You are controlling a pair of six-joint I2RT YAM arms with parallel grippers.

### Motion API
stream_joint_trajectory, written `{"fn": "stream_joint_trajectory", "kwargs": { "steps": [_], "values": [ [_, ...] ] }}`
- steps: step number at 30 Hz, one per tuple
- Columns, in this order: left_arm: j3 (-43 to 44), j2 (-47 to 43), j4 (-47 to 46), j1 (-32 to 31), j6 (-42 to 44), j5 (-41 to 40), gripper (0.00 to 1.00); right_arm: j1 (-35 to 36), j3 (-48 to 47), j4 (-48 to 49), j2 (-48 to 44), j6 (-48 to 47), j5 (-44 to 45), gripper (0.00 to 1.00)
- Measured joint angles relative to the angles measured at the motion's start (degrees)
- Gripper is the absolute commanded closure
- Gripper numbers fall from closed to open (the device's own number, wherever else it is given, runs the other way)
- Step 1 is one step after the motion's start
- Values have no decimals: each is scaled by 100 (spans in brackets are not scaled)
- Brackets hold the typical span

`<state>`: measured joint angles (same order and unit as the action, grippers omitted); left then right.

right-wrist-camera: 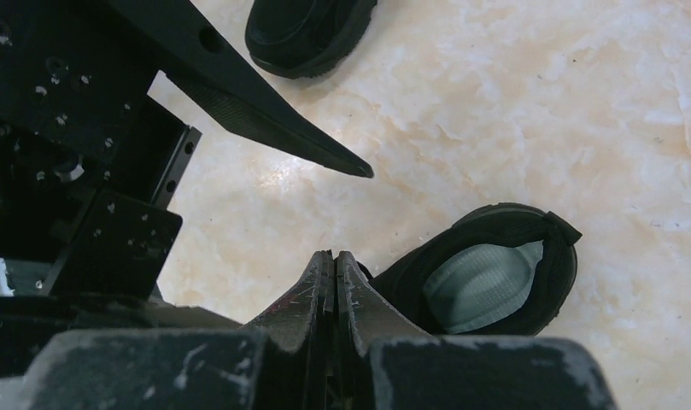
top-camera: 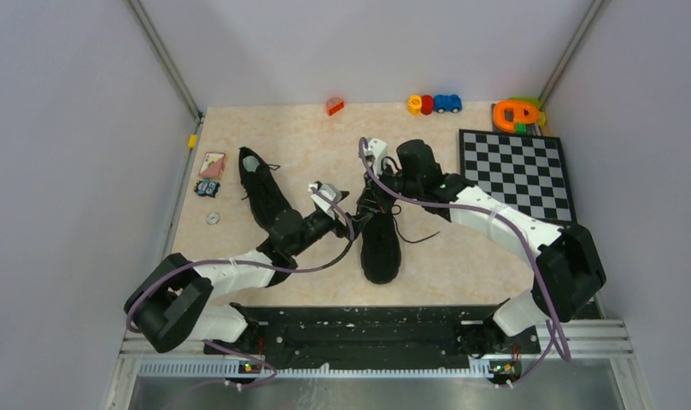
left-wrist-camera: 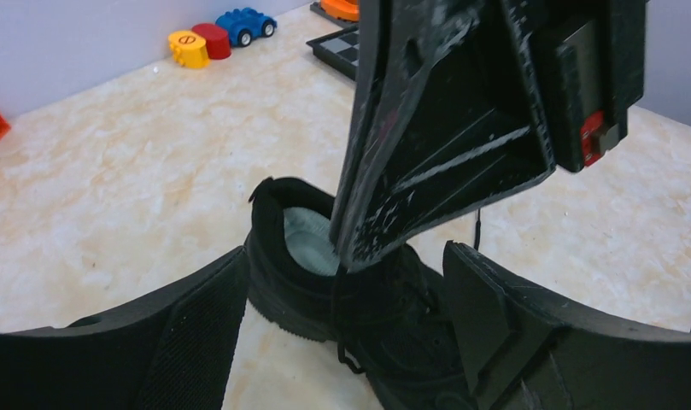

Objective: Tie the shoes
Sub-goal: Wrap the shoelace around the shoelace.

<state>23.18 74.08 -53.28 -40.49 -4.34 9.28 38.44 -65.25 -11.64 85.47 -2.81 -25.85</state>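
Note:
Two black shoes lie on the table: one angled at the left [top-camera: 263,192], one in the middle [top-camera: 381,248] with its toe toward me. My left gripper [top-camera: 355,213] stands open, its fingers [left-wrist-camera: 184,342] in the air above the middle shoe [left-wrist-camera: 384,325], near my right gripper's tip. My right gripper [top-camera: 372,198] comes down from behind, shut, its tip [left-wrist-camera: 359,252] just over the tongue. A thin lace [left-wrist-camera: 345,354] hangs below that tip; whether it is pinched is hidden. In the right wrist view the shut gripper [right-wrist-camera: 335,260] is beside the shoe's heel opening [right-wrist-camera: 483,286].
A checkerboard [top-camera: 517,171] lies at the right. Toy blocks [top-camera: 434,104], an orange brick [top-camera: 335,106] and an orange-green toy [top-camera: 517,114] line the back edge. A card [top-camera: 212,162] and a washer [top-camera: 213,219] lie at the left. A lace end [top-camera: 420,237] trails right of the middle shoe.

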Motion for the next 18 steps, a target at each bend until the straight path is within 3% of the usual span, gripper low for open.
{"fn": "stream_joint_trajectory", "kwargs": {
  "steps": [6, 13, 18],
  "values": [
    [256, 374, -212, -125, 190, -15, 17, 0, 0, 20, 0, 162, -103, 100],
    [326, 732, -378, -195, 302, -245, 41, 0, 0, 79, 0, 396, -153, 100],
    [326, 1152, -1091, -258, 234, -363, 42, -26, 0, 144, 0, 566, -127, 100]
  ]
}}
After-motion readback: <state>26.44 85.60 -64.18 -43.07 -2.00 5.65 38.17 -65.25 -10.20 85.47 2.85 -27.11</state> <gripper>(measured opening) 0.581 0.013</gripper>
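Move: The shoelace held in the right hand's closed fingertips hangs about 3 cm ahead of the left hand, 4 cm to its right and some 2 cm lower; from the right hand point it hangs roughly 3 cm straight below. The shoe being tied has its middle about 6 cm back and 6 cm to the right of the left hand, some 12 cm down. The free lace tail lies about 8 cm back and 12 cm right of the right hand, 16 cm lower. Rightward and forward, some 3 cm in all and slowing, the left hand pushes in over the shoe towards the lace under the right fingertips, its fingers coming to straddle them fore and aft. Over the second half its wide-open fingers close by about a third, still well apart. The right hand practically holds its place, tipping only some 5 degrees, fingers shut on the lace. ##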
